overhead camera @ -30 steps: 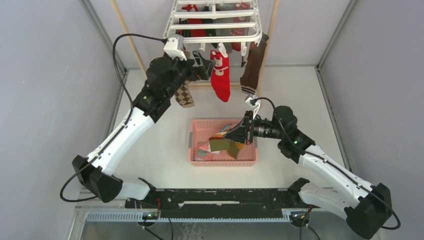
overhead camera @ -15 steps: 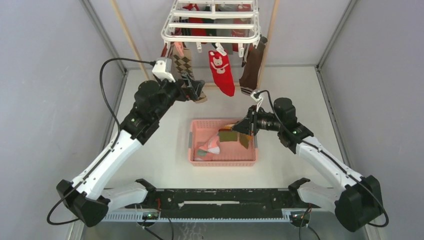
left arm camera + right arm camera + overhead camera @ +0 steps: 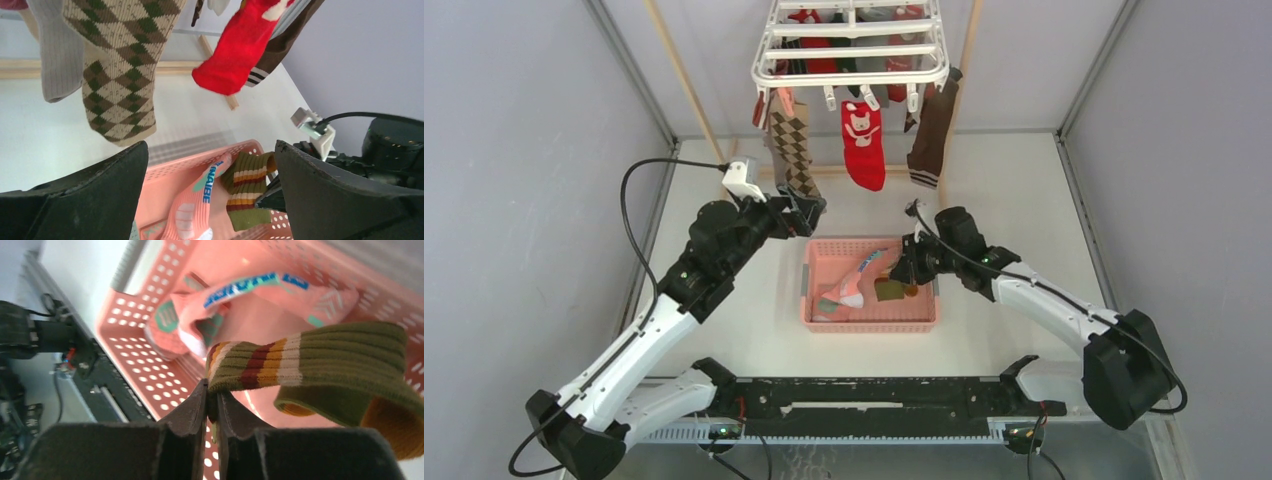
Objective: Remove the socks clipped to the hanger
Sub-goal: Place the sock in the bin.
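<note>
The white hanger [image 3: 849,50] hangs at the back with socks clipped to it: a brown argyle one [image 3: 792,150], a red one [image 3: 864,145] and a dark brown one [image 3: 929,130]. More socks hang behind them. My left gripper [image 3: 809,215] is open and empty, below the argyle sock [image 3: 122,75] and off the basket's back left corner. My right gripper [image 3: 904,275] is shut on the edge of a green striped sock [image 3: 310,360], low inside the pink basket [image 3: 869,318]. A pink sock [image 3: 854,285] lies in the basket.
Light wooden poles [image 3: 686,85] [image 3: 969,40] stand on either side of the hanger. Grey walls close in left, right and back. A black rail [image 3: 854,395] runs along the near edge between the arm bases.
My left arm has drawn back and down from the hanger, its gripper still open. My right gripper has lowered the green striped sock into the basket.
</note>
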Action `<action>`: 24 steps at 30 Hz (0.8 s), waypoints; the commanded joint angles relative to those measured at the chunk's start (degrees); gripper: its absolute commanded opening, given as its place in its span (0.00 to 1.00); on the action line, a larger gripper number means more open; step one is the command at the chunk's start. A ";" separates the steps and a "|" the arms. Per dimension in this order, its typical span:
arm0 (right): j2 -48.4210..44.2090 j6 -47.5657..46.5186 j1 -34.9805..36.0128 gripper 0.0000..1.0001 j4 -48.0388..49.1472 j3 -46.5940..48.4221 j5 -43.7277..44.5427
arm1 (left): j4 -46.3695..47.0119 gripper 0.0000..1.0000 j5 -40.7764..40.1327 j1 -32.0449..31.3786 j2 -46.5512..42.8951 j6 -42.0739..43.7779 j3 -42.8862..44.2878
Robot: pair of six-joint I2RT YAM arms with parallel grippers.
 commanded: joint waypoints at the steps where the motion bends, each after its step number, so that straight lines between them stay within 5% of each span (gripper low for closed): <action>1: 1.27 -3.38 3.90 0.18 -6.97 2.35 13.49 | 1.81 1.00 -0.50 -0.34 -2.30 -1.55 -2.27; 9: 6.83 -3.87 9.59 0.23 -12.83 4.91 24.73 | 1.80 1.00 -1.00 -0.56 -3.43 -1.72 -4.19; 13: 8.68 -3.84 11.43 0.35 -15.21 6.88 26.82 | 1.82 1.00 -1.15 -0.67 -3.98 -1.78 -4.69; 24: -4.64 -3.58 15.03 0.61 -21.83 13.14 33.07 | 1.59 1.00 -1.94 -0.87 -4.40 -1.32 -5.27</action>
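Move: The right gripper holds the olive sock with its fingers pointing left and down. The middle of the pink bin is about 4 cm to its left, roughly level fore-and-aft and some 10 cm below. In the bin, the pink sock lies about 7 cm left and 12 cm below. The red sock hangs some 18 cm ahead, 6 cm left and 20 cm higher. From the left gripper, the bin is about 9 cm right, 5 cm back and 29 cm down. Lower the right gripper about 7 cm into the right part of the bin with the olive sock, easing slightly back and right, and tip the fingers some 25 degrees to point more steeply down. Open the fingers near the bottom to let go of the sock, then lift back up nearly 5 cm. Let the empty left gripper settle a couple of centimetres lower, still open. ##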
